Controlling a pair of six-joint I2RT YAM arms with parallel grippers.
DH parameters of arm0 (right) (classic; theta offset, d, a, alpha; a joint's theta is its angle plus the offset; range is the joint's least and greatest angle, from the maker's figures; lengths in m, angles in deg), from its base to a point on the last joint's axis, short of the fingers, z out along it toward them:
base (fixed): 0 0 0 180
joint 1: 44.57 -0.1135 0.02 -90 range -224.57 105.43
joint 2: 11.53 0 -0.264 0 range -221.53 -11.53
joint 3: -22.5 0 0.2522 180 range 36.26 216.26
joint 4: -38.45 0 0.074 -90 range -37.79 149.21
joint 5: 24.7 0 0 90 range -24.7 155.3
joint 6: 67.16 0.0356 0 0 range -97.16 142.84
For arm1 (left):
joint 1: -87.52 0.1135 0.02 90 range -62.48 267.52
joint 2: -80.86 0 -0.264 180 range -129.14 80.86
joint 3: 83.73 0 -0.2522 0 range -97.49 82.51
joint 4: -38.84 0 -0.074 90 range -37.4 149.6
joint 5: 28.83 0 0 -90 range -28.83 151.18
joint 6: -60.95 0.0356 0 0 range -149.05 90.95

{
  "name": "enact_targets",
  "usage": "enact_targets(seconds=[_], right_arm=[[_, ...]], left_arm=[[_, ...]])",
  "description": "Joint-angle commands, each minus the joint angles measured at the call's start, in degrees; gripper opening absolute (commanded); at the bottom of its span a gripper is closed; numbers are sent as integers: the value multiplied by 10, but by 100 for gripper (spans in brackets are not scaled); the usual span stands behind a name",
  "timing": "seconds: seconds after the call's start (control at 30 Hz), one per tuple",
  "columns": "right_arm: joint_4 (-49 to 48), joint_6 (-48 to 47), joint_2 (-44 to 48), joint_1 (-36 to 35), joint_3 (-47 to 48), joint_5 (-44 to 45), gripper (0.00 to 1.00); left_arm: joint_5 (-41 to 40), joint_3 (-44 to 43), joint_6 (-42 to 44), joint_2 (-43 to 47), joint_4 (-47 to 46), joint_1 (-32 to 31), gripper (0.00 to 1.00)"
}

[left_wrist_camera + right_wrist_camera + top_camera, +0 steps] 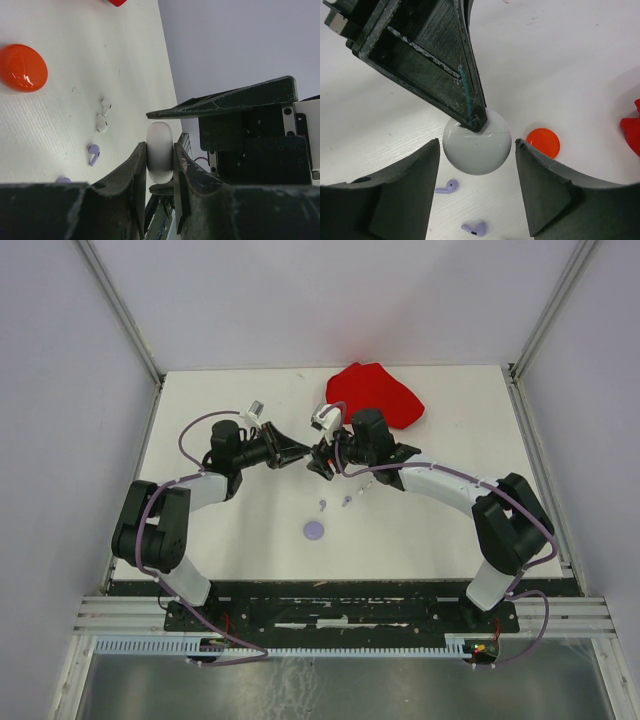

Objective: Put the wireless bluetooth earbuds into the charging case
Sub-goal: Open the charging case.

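A white round charging case (477, 150), its lid seam closed, hangs above the table. My left gripper (160, 152) is shut on its flat faces, and the case (159, 145) shows edge-on between the pads. My right gripper (477, 146) is open, with a jaw on each side of the case and a narrow gap at both. Two lilac earbuds (447, 187) (475, 229) lie on the table below. In the left wrist view two white earbuds (105, 106) (101, 125) and a lilac one (93, 154) lie loose. From above, both grippers (303, 453) (322, 462) meet mid-table.
A red round case (543, 142) lies shut on the table beyond the right jaw. A lilac round case (314, 530) sits nearer the arms. A red cloth (375, 395) is bunched at the far edge. Grey walls stand on three sides.
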Motion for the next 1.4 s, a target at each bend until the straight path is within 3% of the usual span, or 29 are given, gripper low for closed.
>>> enact_targets(seconds=[0.0,0.07,0.27,0.43,0.6,1.37], right_arm=[[-27,18,33,4,3,5,80],[-33,32,40,9,6,0,88],[-34,85,86,21,13,38,99],[80,169,95,22,68,198,99],[159,263,83,23,96,255,99],[167,300,9,24,93,269,99]], left_arm=[[2,-3,-12,-7,-35,-1,3],[-3,-1,-11,-6,-35,-1,3],[-34,-3,-9,-4,-23,-1,3],[-100,8,-54,0,-58,-4,3],[-159,29,-113,4,-111,-19,3],[-171,40,-189,-7,-197,-53,3]])
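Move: The white charging case sits between the right hand's fingertips, its middle about 1 cm to the left of that hand's point, at the same height. The left fingers also pinch it, about 1 cm ahead and 1 cm to the right of their point. Some 14 cm below the right hand on the table, the orange case lies about 4 cm ahead and 3 cm right; the purple earbuds about 8 cm back and 4 cm right; the white earbuds roughly 4 cm back and 11 cm right. Up and to the right, the right hand comes free of the white case with its fingers spreading to full width, rising over 8 cm while edging forward, then sinks almost back to its starting height, turned about 40 degrees clockwise. The left hand keeps its pinch, easing the case a little forward, then slightly up and right as it turns counter-clockwise. ##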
